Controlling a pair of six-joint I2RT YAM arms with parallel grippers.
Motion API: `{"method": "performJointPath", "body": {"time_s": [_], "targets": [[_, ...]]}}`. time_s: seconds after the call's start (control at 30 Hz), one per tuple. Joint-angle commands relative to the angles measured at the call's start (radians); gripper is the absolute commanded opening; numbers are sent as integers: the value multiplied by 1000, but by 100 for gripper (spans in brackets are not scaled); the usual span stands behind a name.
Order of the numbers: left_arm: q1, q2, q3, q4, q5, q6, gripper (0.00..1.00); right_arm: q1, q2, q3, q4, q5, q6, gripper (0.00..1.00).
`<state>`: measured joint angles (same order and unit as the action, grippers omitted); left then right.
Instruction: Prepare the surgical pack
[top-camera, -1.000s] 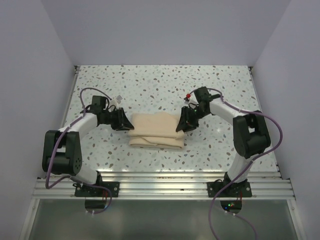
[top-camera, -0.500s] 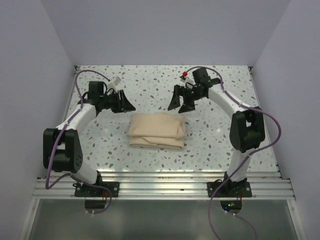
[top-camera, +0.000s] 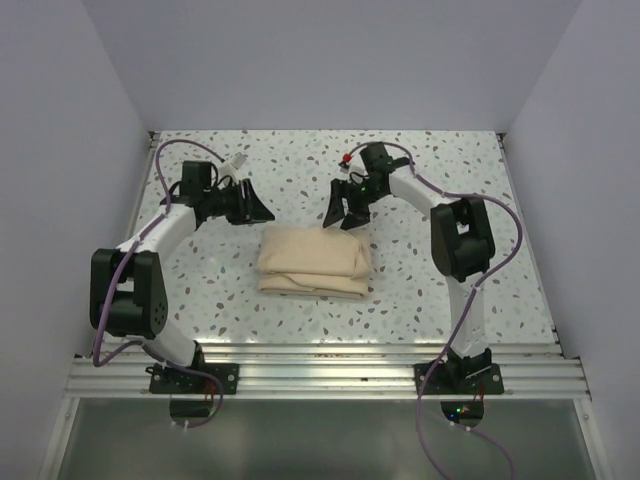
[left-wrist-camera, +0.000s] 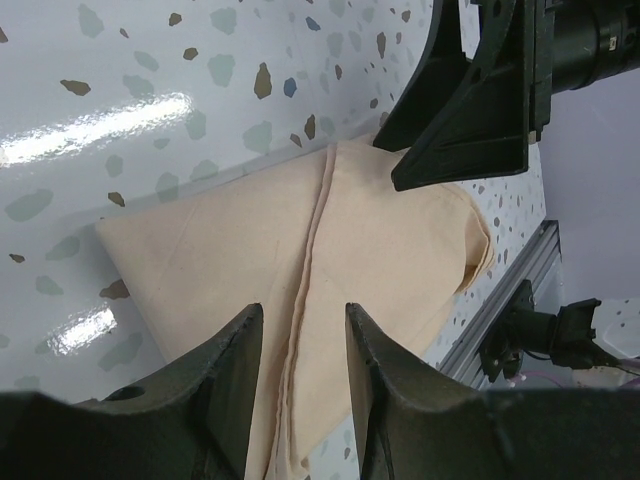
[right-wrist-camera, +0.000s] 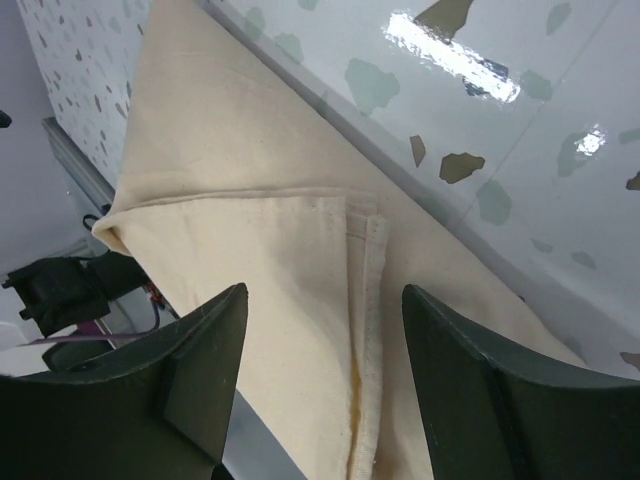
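The surgical pack is a folded tan bundle (top-camera: 313, 262) lying flat on the speckled table; whatever it wraps is hidden. My left gripper (top-camera: 258, 208) hovers off its far-left corner, open and empty. My right gripper (top-camera: 342, 214) hovers just beyond its far edge, also open and empty. In the left wrist view, the gripper (left-wrist-camera: 300, 312) frames a hemmed seam of the bundle (left-wrist-camera: 390, 240), with the right gripper (left-wrist-camera: 470, 110) across from it. In the right wrist view, the gripper (right-wrist-camera: 322, 292) stands wide above another stitched hem of the bundle (right-wrist-camera: 270, 250).
An aluminium rail (top-camera: 320, 365) runs along the near table edge with both arm bases on it. Grey walls close in the left, right and far sides. Purple cables loop off both arms.
Both grippers have opened and moved back toward the far side, the left one also rising. The right one has swung left. The bundle stays folded in place.
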<state>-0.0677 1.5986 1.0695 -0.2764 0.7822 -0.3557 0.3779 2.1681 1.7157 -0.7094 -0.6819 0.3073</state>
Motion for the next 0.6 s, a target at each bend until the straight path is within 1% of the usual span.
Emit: {"method": "performJointPath", "body": {"time_s": [0.0, 0.07, 0.1, 0.13, 0.23, 0.3, 0.4, 0.47, 0.5, 0.53, 0.57], "targets": [[-1, -40, 4, 29, 28, 7, 42, 12, 1, 62, 4, -45, -22, 66], [-1, -43, -2, 28, 26, 9, 42, 16, -13, 52, 23, -48, -19, 65], [-1, -43, -2, 28, 26, 9, 42, 16, -16, 50, 33, -74, -8, 63], [-1, -43, -5, 31, 26, 8, 42, 15, -11, 53, 36, -94, -7, 58], [-1, -39, -5, 37, 41, 1, 42, 29, 5, 71, 21, -134, -4, 53], [-3, -37, -3, 40, 42, -3, 42, 32, 10, 79, 8, -133, -16, 53], [-1, -34, 4, 39, 40, -9, 42, 41, 12, 78, 8, -153, -10, 49], [-1, -40, 12, 34, 19, -17, 40, 52, 1, 82, -10, -171, -13, 37], [-1, -43, 24, 14, 5, -22, 40, 56, -5, 82, -19, -179, -11, 25], [-1, -51, 32, 2, -15, -28, 39, 71, -16, 75, -33, -191, -10, 21], [-1, -55, 41, -44, -93, -32, 36, 84, -51, 65, -42, -205, -7, 20]]}}
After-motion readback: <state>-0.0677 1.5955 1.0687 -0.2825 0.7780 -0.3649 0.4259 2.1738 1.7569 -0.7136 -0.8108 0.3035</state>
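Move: The far edge of the cloth wrap's folded top layer is what the right fingers will shut on. The spot lies about 2 cm left of the right hand, 1 cm nearer the base and 1 cm below, between the open fingertips. The wrap's right end fold is some 6 cm right and 5 cm back from that hand, and the front fold about 5 cm left and 14 cm back. From the raised left hand the spot is about 13 cm right, 1 cm back and 8 cm down. The layer's far edge is gathered between the right fingertips, which close from well open to nearly shut and begin to pinch it. Meanwhile the right hand slides left along the edge about 3 cm, rising some 2 cm and drawing back nearly 2 cm towards the end, the wrist turning roughly 10 degrees with the fingers levelling a little. ##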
